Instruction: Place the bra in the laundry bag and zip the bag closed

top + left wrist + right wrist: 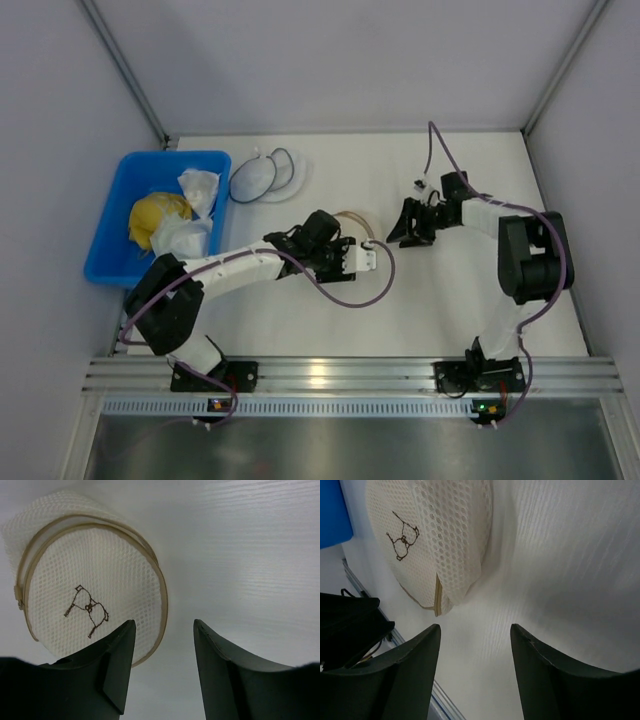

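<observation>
The laundry bag (90,580), a round white mesh pouch with a tan rim and a small brown stitched motif, lies on the white table. It looks puffed up in the right wrist view (435,535), and in the top view (350,220) the left arm half covers it. I cannot make out the bra in any view. My left gripper (164,622) is open over bare table at the bag's edge, its left finger overlapping the rim. My right gripper (475,626) is open a little short of the bag, with nothing between its fingers. In the top view the left gripper (368,256) and right gripper (405,232) face each other.
A blue bin (110,250) at the left holds a yellow bundle (155,218) and crumpled white cloth (197,190). A round mesh pouch with a black rim (262,175) lies by the bin's back right corner. A purple cable (350,300) loops above the table near the left gripper.
</observation>
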Controlling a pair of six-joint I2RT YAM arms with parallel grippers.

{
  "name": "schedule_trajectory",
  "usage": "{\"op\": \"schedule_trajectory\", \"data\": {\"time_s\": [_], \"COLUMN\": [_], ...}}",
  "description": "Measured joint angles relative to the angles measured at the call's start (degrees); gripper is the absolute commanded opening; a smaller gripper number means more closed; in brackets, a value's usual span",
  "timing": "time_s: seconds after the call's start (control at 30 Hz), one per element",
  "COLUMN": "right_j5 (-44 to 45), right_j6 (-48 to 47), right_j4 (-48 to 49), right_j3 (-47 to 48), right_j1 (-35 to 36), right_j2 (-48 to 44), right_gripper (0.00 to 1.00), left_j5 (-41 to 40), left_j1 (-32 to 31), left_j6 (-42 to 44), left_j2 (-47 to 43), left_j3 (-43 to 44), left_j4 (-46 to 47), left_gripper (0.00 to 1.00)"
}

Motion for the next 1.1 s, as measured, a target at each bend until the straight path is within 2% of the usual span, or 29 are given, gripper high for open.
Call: {"op": "schedule_trajectory", "data": {"time_s": [0.3,0.47,0.5,0.53,0.63,0.67,0.73,0.77,1.1], "right_j5": [-0.6,-1.5,-1.6,-1.6,-1.6,-1.6,-1.6,-1.6,-1.3], "right_j6": [3.5,4.9,4.9,5.0,5.2,5.1,5.0,5.1,4.9], "right_j4": [3.1,4.7,5.0,5.2,5.5,5.7,6.1,6.1,6.1], "right_j3": [1.3,2.1,2.2,2.2,2.7,2.9,3.3,3.3,3.5], "right_j1": [1.0,2.2,2.6,3.0,4.3,4.6,5.0,5.1,5.0], "right_j2": [4.0,5.9,6.3,6.5,7.3,7.5,7.7,7.7,7.8], "right_gripper": [0.58,0.53,0.51,0.49,0.31,0.19,0.09,0.0,0.0], "left_j5": [-0.7,-2.3,-2.7,-3.0,-3.6,-3.7,-3.8,-3.8,-4.0], "left_j1": [-1.8,-2.4,-2.5,-2.5,-2.4,-2.4,-2.5,-2.5,-2.4], "left_j6": [5.2,6.4,6.6,6.5,6.0,5.7,4.8,4.5,-4.2], "left_j2": [5.5,9.3,9.8,10.1,10.4,10.4,10.3,10.1,0.9], "left_j3": [-0.3,-0.3,-0.3,-0.3,-0.3,-0.2,-0.2,-0.2,-0.3], "left_j4": [4.9,6.0,6.1,6.2,6.7,6.8,6.8,6.8,5.7], "left_gripper": [0.53,0.44,0.33,0.28,0.04,0.0,0.0,0.0,0.0]}}
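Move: The laundry bag's middle lies about 6 cm ahead of the left hand, 1 cm to its right and 6 cm below; its near rim is almost under the fingers, 5 cm down. From the right hand, the bag's middle is some 11 cm left, level fore and aft, 4 cm lower, with the nearest mesh end 4 cm left, 1 cm ahead and 2 cm down. The dark-rimmed bag lies 21 cm ahead and 20 cm left of the left hand. Left hand dips 5 cm, pinches the rim, lifts it 6; right reaches 4 cm left, pinching the mesh. ##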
